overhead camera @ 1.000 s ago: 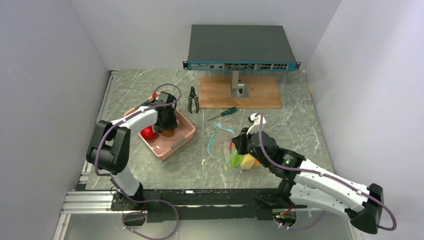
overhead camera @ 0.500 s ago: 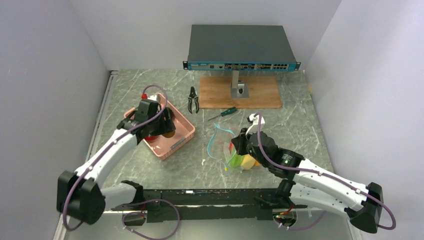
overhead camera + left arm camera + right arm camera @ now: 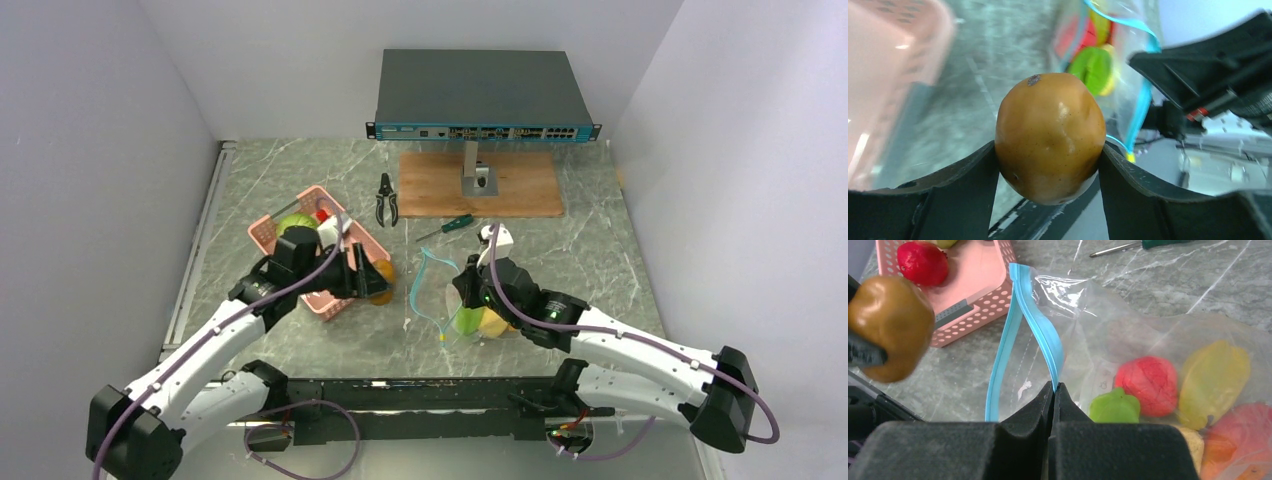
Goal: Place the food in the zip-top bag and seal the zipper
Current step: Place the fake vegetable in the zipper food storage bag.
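My left gripper [image 3: 376, 281] [image 3: 1049, 152] is shut on a round brown fruit [image 3: 380, 280] [image 3: 1050, 132] and holds it in the air between the pink basket [image 3: 262, 233] and the zip-top bag [image 3: 452, 305]. The clear bag [image 3: 1128, 335] lies on the table with its mouth facing left. My right gripper [image 3: 463, 290] [image 3: 1054, 388] is shut on the upper side of the teal zipper [image 3: 1043, 335], so the mouth stands open. Inside the bag lie a red piece [image 3: 1147, 380], a green piece [image 3: 1115, 407] and a yellow piece [image 3: 1213, 382].
The basket [image 3: 980, 307] still holds a red item [image 3: 923, 262] and a green one [image 3: 292, 224]. Behind are pliers [image 3: 386, 200], a green-handled screwdriver [image 3: 447, 226], a wooden board [image 3: 520, 190] and a network switch [image 3: 482, 95] on a stand.
My left arm lifted the brown fruit out of the basket and carried it right, towards the bag's mouth. The right gripper shifted slightly left, still shut on the zipper.
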You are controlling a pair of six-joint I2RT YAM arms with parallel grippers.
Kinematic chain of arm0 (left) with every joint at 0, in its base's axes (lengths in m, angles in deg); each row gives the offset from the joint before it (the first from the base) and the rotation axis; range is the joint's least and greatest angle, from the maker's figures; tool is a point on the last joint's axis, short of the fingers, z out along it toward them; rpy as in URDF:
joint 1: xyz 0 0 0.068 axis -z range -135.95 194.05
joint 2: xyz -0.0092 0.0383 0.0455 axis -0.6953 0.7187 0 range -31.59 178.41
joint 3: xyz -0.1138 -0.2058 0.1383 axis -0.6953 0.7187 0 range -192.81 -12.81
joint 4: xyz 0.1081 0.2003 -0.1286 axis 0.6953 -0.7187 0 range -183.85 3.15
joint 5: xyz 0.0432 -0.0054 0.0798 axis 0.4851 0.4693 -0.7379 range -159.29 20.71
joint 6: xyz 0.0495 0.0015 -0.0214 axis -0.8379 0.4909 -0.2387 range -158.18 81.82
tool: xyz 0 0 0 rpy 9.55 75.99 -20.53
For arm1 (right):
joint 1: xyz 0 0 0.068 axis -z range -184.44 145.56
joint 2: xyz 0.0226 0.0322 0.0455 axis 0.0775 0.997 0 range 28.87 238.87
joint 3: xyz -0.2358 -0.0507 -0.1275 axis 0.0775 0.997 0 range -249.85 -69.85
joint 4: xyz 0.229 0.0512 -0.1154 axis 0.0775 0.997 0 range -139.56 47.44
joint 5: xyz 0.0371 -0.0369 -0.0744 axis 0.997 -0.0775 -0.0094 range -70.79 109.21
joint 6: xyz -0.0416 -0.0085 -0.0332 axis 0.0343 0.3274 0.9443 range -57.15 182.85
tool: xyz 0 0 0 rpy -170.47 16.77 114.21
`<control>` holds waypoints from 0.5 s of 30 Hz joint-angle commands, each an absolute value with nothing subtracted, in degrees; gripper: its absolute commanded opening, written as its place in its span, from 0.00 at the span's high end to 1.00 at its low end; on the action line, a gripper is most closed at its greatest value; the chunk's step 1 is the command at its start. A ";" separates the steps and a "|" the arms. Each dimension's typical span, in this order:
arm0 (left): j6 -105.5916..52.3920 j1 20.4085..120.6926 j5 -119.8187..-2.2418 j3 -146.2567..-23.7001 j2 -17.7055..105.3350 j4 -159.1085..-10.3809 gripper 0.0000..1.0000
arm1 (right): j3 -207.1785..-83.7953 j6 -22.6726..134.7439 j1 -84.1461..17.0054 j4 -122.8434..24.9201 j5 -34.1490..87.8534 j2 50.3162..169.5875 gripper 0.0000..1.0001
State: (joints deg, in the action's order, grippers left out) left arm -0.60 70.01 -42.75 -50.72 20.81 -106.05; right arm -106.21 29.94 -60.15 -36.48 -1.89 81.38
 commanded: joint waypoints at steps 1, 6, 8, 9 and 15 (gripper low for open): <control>2.11 78.97 -40.66 -52.29 22.56 -96.89 0.71 | -109.28 30.69 -60.30 -41.30 -1.07 82.15 1.00; 3.23 84.84 -44.34 -52.61 26.64 -95.08 0.74 | -110.69 30.02 -60.34 -40.23 -0.20 82.94 1.00; 4.36 85.43 -43.73 -51.86 27.57 -92.78 0.74 | -109.85 29.54 -60.33 -40.75 0.30 81.89 1.00; 4.71 85.60 -43.53 -51.97 28.33 -92.01 0.74 | -109.38 29.50 -60.32 -41.23 0.65 81.57 1.00; 4.22 88.15 -42.09 -56.46 33.80 -91.44 0.74 | -108.89 30.14 -60.34 -41.42 3.42 81.80 1.00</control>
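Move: The open mouth of the zip-top bag is about 12 cm to the right of my left hand, 3 cm nearer my base and some 5 cm lower. Inside, the green vegetable sits roughly 19 cm right, 7 cm back and 12 cm down from that hand; the pink basket's middle is about 15 cm left, 5 cm ahead and 13 cm below. From my right hand, the mouth's middle is some 5 cm to the left, level fore and aft, and about 4 cm lower. I swing my left hand, still gripping the brown vegetable, about 8 cm right and 4 cm back towards the bag's mouth, quickly at first and then easing, rising slightly before sinking a little and turning some 15 degrees clockwise. My right hand keeps the zipper edge pinched and draws it a centimetre or two left and up towards the vegetable. ##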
